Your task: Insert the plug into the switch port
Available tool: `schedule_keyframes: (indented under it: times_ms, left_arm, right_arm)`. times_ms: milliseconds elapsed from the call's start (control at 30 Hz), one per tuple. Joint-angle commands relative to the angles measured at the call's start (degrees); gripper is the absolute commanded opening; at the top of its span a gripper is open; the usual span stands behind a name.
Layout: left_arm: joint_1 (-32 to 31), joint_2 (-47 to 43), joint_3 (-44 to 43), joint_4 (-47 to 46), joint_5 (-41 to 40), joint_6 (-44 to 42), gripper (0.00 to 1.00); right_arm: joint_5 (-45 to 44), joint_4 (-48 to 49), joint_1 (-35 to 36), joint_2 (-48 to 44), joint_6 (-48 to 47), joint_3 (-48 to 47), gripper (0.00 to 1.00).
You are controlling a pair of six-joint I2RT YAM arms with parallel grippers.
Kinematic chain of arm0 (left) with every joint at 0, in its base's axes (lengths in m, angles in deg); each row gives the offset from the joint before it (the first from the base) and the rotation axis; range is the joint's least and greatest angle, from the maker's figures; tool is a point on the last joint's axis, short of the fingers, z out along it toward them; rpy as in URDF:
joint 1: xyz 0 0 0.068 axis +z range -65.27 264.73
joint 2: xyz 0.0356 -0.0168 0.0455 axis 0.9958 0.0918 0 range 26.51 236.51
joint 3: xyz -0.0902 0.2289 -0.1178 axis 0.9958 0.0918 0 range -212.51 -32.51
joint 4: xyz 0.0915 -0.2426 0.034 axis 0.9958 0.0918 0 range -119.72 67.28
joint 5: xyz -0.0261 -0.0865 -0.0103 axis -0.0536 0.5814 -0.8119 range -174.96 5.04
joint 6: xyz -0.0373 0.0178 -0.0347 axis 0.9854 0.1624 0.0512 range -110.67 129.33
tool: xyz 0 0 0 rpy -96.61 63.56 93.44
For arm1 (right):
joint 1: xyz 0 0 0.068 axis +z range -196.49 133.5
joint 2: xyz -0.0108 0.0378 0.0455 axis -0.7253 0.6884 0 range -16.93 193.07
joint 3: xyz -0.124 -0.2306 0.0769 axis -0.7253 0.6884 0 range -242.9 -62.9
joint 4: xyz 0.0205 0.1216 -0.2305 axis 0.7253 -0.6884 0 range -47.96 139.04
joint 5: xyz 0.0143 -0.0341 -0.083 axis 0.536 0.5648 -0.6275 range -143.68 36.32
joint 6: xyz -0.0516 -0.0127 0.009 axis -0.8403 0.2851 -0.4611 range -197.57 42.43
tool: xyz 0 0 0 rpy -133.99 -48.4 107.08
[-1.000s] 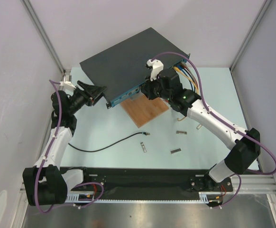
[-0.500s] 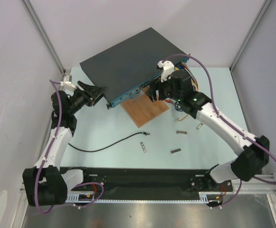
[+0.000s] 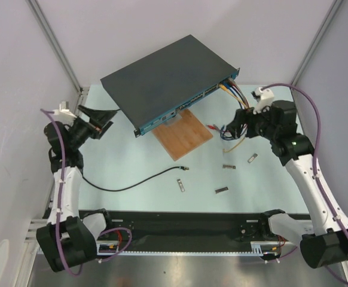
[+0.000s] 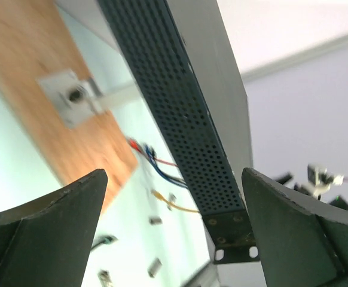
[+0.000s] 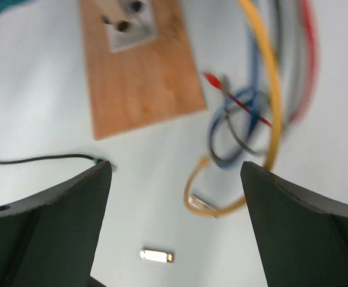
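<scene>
The switch (image 3: 162, 75) is a flat dark-grey box at the back, one end resting on the wooden board. Its row of ports (image 3: 189, 101) lines the narrow blue face. The plug (image 3: 186, 168) lies on the table at the end of a thin black cable (image 3: 126, 186), and it also shows in the right wrist view (image 5: 106, 163). My left gripper (image 3: 104, 118) is open and empty, left of the box's near corner. The left wrist view shows the box's perforated side (image 4: 180, 119). My right gripper (image 3: 232, 127) is open and empty, right of the blue face, over the coloured cables.
A wooden board (image 3: 183, 134) lies under the box's front. Yellow, blue and red cables (image 3: 231, 98) hang from the face's right end. Several small silver sticks (image 3: 222, 190) lie on the table in front. Walls stand close on both sides.
My right gripper has pulled back to the right, away from the blue face. My left gripper has drawn back to the left, away from the box's corner. Both stay open.
</scene>
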Motion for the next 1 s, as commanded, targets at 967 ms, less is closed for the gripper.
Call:
schedule_keyframes:
  times_ms: [967]
  left_arm:
    - [9.04, -6.46, -18.97, 21.71, -4.77, -35.02, 0.96]
  right_arm:
    - [-8.69, -8.9, -22.44, 35.35, 7.92, 1.45, 0.59]
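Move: The next loose plug, the slanted one at the right of the table, lies some 13 cm to the right of the right hand, about 1 cm ahead and 28 cm below. A second plug lies about 10 cm left of that one and 4 cm nearer. The yellow cable's free end is some 12 cm left of it and 3 cm farther out. From the left hand the slanted plug is roughly 64 cm to the right, nearly level in reach and 28 cm lower. Swing the empty right gripper away from the cable bundle, right by about 15 cm and already sinking, then drop nearly straight down over the slanted plug, some 25 cm in all. Tip the fingers down about 50 degrees, turn them clockwise, narrow them partway, and stop short of touching. Meanwhile draw the open left gripper left off the switch's corner, then up, rolling its left side up. ##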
